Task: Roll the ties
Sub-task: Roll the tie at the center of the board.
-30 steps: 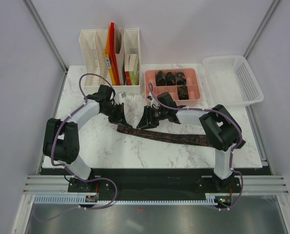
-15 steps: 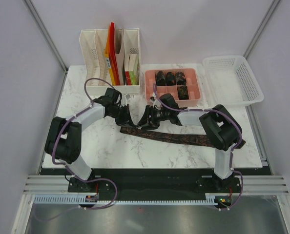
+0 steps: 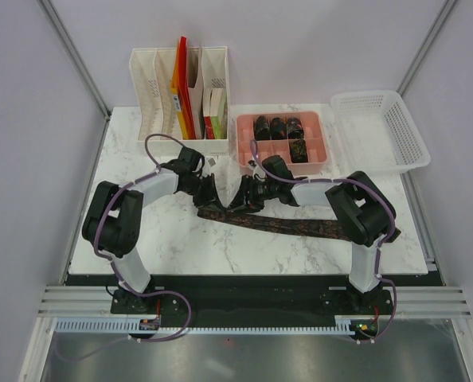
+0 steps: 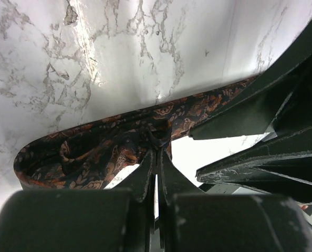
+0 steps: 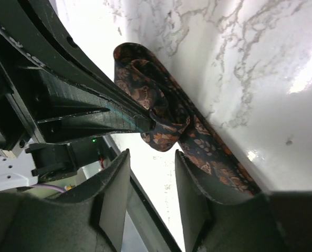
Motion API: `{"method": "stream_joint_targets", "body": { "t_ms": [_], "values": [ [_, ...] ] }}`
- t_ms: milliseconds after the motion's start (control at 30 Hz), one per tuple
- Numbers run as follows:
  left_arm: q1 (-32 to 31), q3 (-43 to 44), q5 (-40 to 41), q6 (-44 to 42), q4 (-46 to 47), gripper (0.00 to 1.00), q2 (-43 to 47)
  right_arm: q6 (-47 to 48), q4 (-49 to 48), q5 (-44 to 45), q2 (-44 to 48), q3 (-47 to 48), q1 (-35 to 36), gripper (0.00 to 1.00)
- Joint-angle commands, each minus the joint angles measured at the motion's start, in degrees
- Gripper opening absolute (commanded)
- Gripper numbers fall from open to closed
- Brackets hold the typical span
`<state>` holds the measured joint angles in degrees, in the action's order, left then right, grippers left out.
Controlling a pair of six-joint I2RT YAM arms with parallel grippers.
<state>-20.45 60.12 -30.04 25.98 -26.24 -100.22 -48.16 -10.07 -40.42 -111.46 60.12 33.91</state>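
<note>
One long dark patterned tie (image 3: 292, 225) lies flat across the marble table (image 3: 141, 143). Both grippers meet at its left end. My left gripper (image 3: 210, 200) is shut, and in the left wrist view its tips (image 4: 158, 149) pinch a small fold of the tie (image 4: 82, 157). My right gripper (image 3: 238, 205) faces it from the right. In the right wrist view it (image 5: 152, 157) stands open with nothing between the pads, and the folded tie end (image 5: 169, 118) lies just beyond its tips. Several rolled ties (image 3: 278, 127) sit in the pink tray (image 3: 283, 116).
A white file organiser (image 3: 181, 95) with books stands at the back left, close behind the left arm. The pink tray is just behind the right gripper. A white basket (image 3: 380, 131) stands at the back right.
My left gripper has moved right and slightly nearer, closing the gap to the right gripper at the tie's left end. The right gripper has barely shifted.
</note>
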Motion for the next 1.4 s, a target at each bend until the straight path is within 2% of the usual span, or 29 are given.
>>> {"method": "stream_joint_targets", "body": {
  "t_ms": [0,200,400,633,767,933,1000,1200,1233,1367],
  "values": [
    [-0.8,0.6,-0.1,4.2,2.1,0.05,-1.4,1.8,0.2,4.1,1.9,-1.1,0.8,0.43],
    [-1.4,0.8,0.2,5.9,2.5,0.07,-2.2,2.3,1.3,7.9,1.0,0.9,3.4,0.4],
    [-1.5,1.1,0.2,7.9,2.7,0.09,-2.4,3.4,4.0,11.7,0.0,2.8,4.9,0.42],
    [-1.5,0.3,0.3,9.6,2.9,0.1,-2.5,0.6,2.5,12.6,-0.6,3.3,4.9,0.45],
    [-1.5,0.1,0.0,10.2,3.4,0.1,-2.6,1.0,3.3,13.6,-1.2,4.2,4.9,0.44],
    [-1.5,-0.2,-0.2,10.9,3.7,0.11,-1.4,1.0,4.1,14.3,-2.3,3.6,4.9,0.32],
    [-1.4,-0.5,-0.5,10.9,3.8,0.12,-1.1,1.0,3.1,14.3,-2.2,2.8,4.8,0.24],
    [0.8,-1.9,-2.7,9.7,4.3,0.28,2.3,1.8,3.4,14.4,-1.4,1.2,4.4,0.01],
    [1.7,-2.3,-3.1,9.4,4.4,0.34,3.1,1.8,3.4,14.4,-1.4,1.1,4.4,0.0],
    [4.3,-3.9,-4.0,6.9,3.7,0.43,7.3,1.7,2.4,13.9,-0.8,-0.2,4.3,0.0]
  ]
}}
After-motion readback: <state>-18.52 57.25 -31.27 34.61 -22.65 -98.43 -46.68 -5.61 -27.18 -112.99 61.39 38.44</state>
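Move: The tie's folded-over flap is pinched in the left fingertips, within a centimetre of the left hand point; from the right hand, it lies some 2 cm left and 3 cm below, level front to back. The tie's looped end is about 6 cm left and 1 back of the right hand; the tie's long tail centres some 22 cm right and 4 back. The pink organizer stands about 17 cm ahead and 13 right of the right hand. The tie's flap changes hands: the right hand sinks about 3.5 cm beside the left fingers, tips some 10 degrees further down, and closes its part-open fingers on the flap's edge. The left hand, still pinching, first eases about 1 cm down and to the right, then opens nearly halfway, lets go and starts lifting to the left. ##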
